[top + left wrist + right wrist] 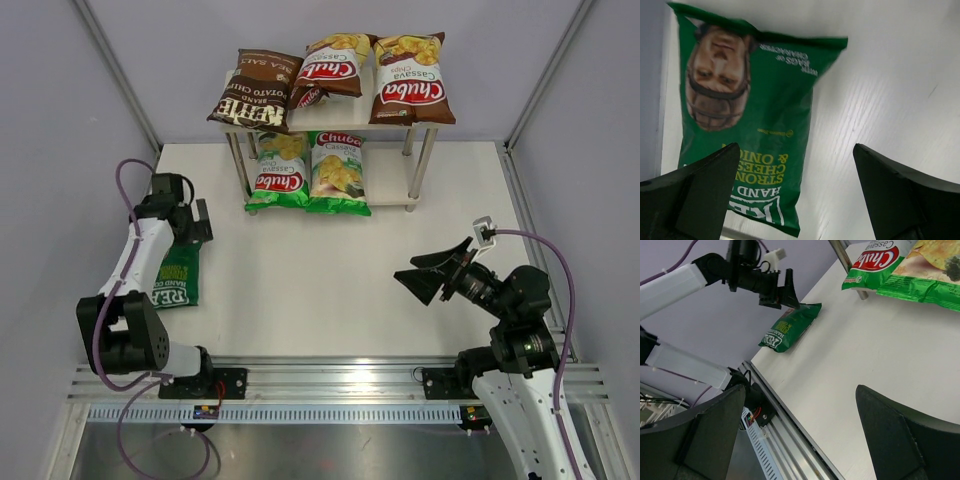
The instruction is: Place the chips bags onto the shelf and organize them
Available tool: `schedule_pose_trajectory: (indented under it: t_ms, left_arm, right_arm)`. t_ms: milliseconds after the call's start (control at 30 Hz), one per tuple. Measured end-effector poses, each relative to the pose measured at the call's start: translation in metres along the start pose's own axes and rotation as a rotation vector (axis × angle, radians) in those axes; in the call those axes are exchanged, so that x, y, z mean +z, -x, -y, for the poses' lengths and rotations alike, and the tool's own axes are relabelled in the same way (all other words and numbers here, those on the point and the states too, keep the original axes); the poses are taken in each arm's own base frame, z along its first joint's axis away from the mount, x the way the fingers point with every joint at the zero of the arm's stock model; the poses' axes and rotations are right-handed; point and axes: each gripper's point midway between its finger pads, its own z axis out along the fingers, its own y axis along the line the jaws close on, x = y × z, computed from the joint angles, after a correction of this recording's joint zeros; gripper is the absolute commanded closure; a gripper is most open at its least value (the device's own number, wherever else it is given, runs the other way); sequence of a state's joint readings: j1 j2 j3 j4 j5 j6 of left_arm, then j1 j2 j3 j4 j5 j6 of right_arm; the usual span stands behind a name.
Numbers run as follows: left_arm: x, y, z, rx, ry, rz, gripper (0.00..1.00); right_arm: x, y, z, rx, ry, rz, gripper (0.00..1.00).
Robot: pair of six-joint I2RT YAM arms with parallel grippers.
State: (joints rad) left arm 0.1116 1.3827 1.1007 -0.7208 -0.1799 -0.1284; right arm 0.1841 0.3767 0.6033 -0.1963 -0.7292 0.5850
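The shelf (393, 192) stands at the back centre. Its top board carries a dark brown Kettle bag (255, 90) and two brown Chuba bags (335, 65) (412, 80). Two green Chuba bags (280, 170) (338, 172) lean side by side on the lower tier. A dark green REAL bag (175, 278) lies flat on the table at the left, partly under my left arm. My left gripper (195, 225) hovers open just past the bag's far end, and the bag (760, 115) fills the left half of its wrist view. My right gripper (435, 272) hangs open and empty at the right.
Grey enclosure walls close in the white table on the left, back and right. An aluminium rail (330, 375) with both arm bases runs along the near edge. A shelf leg (842, 255) and a green Chuba bag (905, 265) show in the right wrist view.
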Motion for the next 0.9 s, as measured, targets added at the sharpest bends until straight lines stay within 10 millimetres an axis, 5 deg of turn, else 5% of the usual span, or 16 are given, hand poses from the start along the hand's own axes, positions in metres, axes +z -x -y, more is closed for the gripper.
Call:
schedule_pose_trajectory:
  t_ms: [467,567,633,900]
  left_arm:
    - [0.05,-0.063,0.003,0.331,0.308,-0.288,0.05]
    - [0.06,-0.075,0.003,0.372,0.353,-0.335,0.23]
    - [0.062,-0.08,0.001,0.386,0.383,-0.353,0.48]
    - [0.054,-0.077,0.0,0.394,0.426,-0.33,0.86]
  right_arm:
    - [-0.003,-0.003,-0.011,-0.026,0.052,-0.015,0.01]
    - [-0.003,-0.003,-0.011,-0.028,0.052,-0.015,0.0]
    - [-0.003,-0.003,-0.011,-0.031,0.052,-0.015,0.01]
    - [-0.004,-0.003,-0.012,-0.036,0.055,-0.011,0.01]
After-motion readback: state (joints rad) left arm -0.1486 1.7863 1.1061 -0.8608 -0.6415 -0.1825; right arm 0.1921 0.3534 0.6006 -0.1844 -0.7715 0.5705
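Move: The green REAL bag lies below the open left hand, its middle about 5 cm to the left, roughly level or a centimetre back, and some 10 cm down. The shelf's front left leg stands about 13 cm ahead and 14 cm to the right of that hand; the left Chuba bag on the lower shelf is some 20 cm ahead and 20 cm right, a little below. From the right hand the REAL bag lies about 52 cm left, 14 cm ahead and 26 cm down. The REAL bag's right edge, nearer its close end than its far one, is what the left hand comes down on: it sinks about 9 cm while drawing back some 3.5 cm. The wrist tilts nearly 40 degrees, so that fingers which pointed forward and down end up pointing down and to the left. Only once low do the wide-open fingers close, pinching the edge from above. ##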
